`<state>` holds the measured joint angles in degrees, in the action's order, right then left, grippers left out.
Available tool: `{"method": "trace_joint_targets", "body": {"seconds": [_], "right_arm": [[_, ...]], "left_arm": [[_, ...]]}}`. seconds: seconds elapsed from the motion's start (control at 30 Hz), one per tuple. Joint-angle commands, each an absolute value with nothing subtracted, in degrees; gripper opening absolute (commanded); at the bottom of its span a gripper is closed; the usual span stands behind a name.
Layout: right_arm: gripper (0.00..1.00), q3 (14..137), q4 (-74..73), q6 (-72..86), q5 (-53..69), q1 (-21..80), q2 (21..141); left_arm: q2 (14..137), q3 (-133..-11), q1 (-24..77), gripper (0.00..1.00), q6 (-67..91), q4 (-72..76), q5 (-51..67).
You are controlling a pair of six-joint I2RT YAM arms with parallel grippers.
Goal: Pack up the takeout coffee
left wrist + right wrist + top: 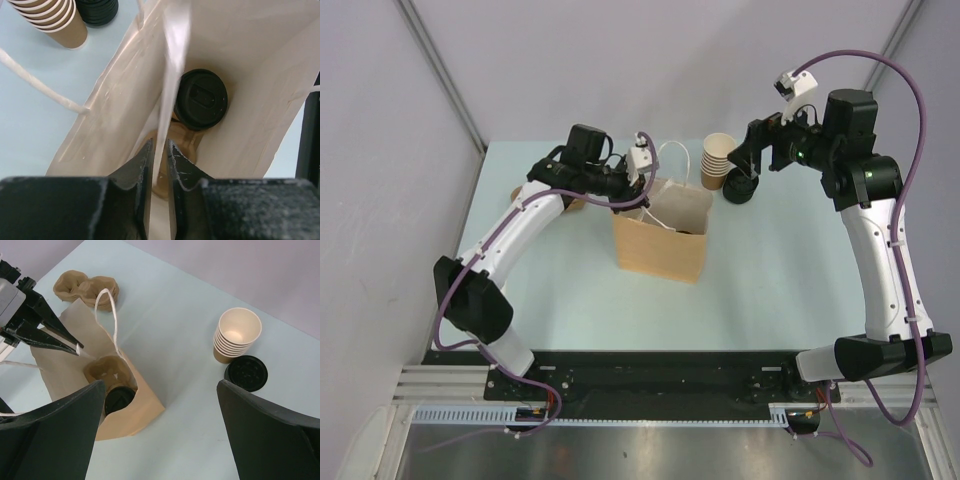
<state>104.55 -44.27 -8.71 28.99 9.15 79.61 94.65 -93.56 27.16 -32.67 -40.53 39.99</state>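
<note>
The takeout coffee (201, 98), a brown cup with a black lid, stands inside the open brown paper bag (660, 245), seated in a pulp cup carrier (107, 371). In the right wrist view the coffee's lid (118, 399) shows through the bag's mouth. My left gripper (159, 142) is at the bag's top left rim. Its jaws stand a narrow gap apart, with a thin white straw running between them, unpinched. My right gripper (161, 382) hangs wide open above the table right of the bag, holding nothing.
A stack of lidless tan cups (717, 160) and a pile of black lids (740, 190) sit at the back right of the bag, under the right gripper (740, 165). Another pulp carrier (85, 285) lies behind the bag on the left. White handles stick up from the bag.
</note>
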Motion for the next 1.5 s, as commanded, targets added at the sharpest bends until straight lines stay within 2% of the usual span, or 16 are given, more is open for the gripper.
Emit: {"method": "trace_joint_targets", "body": {"seconds": [0.0, 0.27, 0.57, 0.67, 0.83, 0.93, 1.1, 1.17, 1.2, 1.23, 1.47], "right_arm": [[1.00, 106.52, -42.89, -8.79, 29.97, 8.88, 79.54], [1.00, 106.79, -43.07, -8.79, 30.32, 8.70, 79.72], [1.00, 107.05, -43.15, -8.26, 30.94, 8.70, 80.07], [1.00, 106.79, -43.59, -8.09, 30.76, 8.61, 80.16], [1.00, 104.07, -43.68, -6.51, 31.29, 7.74, 80.24], [1.00, 102.05, -43.33, -4.93, 31.90, 5.99, 80.51], [1.00, 97.13, -42.37, -2.11, 34.62, 0.45, 81.39], [1.00, 93.97, -42.63, -2.46, 35.33, -3.07, 81.56], [1.00, 92.91, -42.97, -3.42, 35.16, -3.69, 81.48], [1.00, 90.55, -43.50, -4.04, 35.07, -4.65, 81.30], [1.00, 80.09, -45.79, -7.73, 31.99, -5.80, 76.39]], "left_arm": [[89.83, -96.24, 28.65, 0.23, -36.03, -42.19, 39.82], [87.98, -98.69, 29.62, 0.31, -35.34, -42.19, 37.80], [88.51, -109.77, 29.53, 0.33, -28.57, -42.36, 37.36], [88.51, -113.20, 27.78, 0.35, -24.01, -41.58, 37.09], [87.72, -115.58, 16.63, 0.43, -8.55, -38.59, 42.18], [85.70, -111.28, 10.39, 0.51, -5.28, -37.88, 42.54], [82.00, -102.75, 0.89, 0.70, -4.92, -43.83, 42.02], [80.95, -99.17, -2.43, 0.85, -7.45, -46.39, 41.66], [80.51, -97.57, -3.16, 0.89, -8.86, -49.28, 41.49], [79.99, -93.73, -3.60, 0.99, -12.01, -50.35, 41.14], [76.46, -77.00, -3.43, 1.00, -16.96, -53.79, 34.54]]}}
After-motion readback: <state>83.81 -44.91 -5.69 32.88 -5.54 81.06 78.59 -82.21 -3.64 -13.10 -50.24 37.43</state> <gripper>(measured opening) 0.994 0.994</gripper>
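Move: The takeout bag's middle lies about 5 cm right of the left hand, neither ahead nor back, some 12 cm below; a strand of its near handle runs between the barely parted fingertips. Cup stack about 19 cm ahead and 18 right, black lids 17 ahead and 25 right, and brown cup carrier 16 ahead and 24 left, all well lower. From the right hand, wide open, the bag is about 15 cm left, level fore-and-aft, 28 below. The bag's near handle comes free of the left fingers as they open wide; the left hand climbs nearly 18 cm off the bag mouth, then swings some 20 cm left, turning about 40 degrees counter-clockwise and sinking back close to its starting height. Late on, the open right hand lowers about 14 cm and eases 8 cm right, tipping downward. ##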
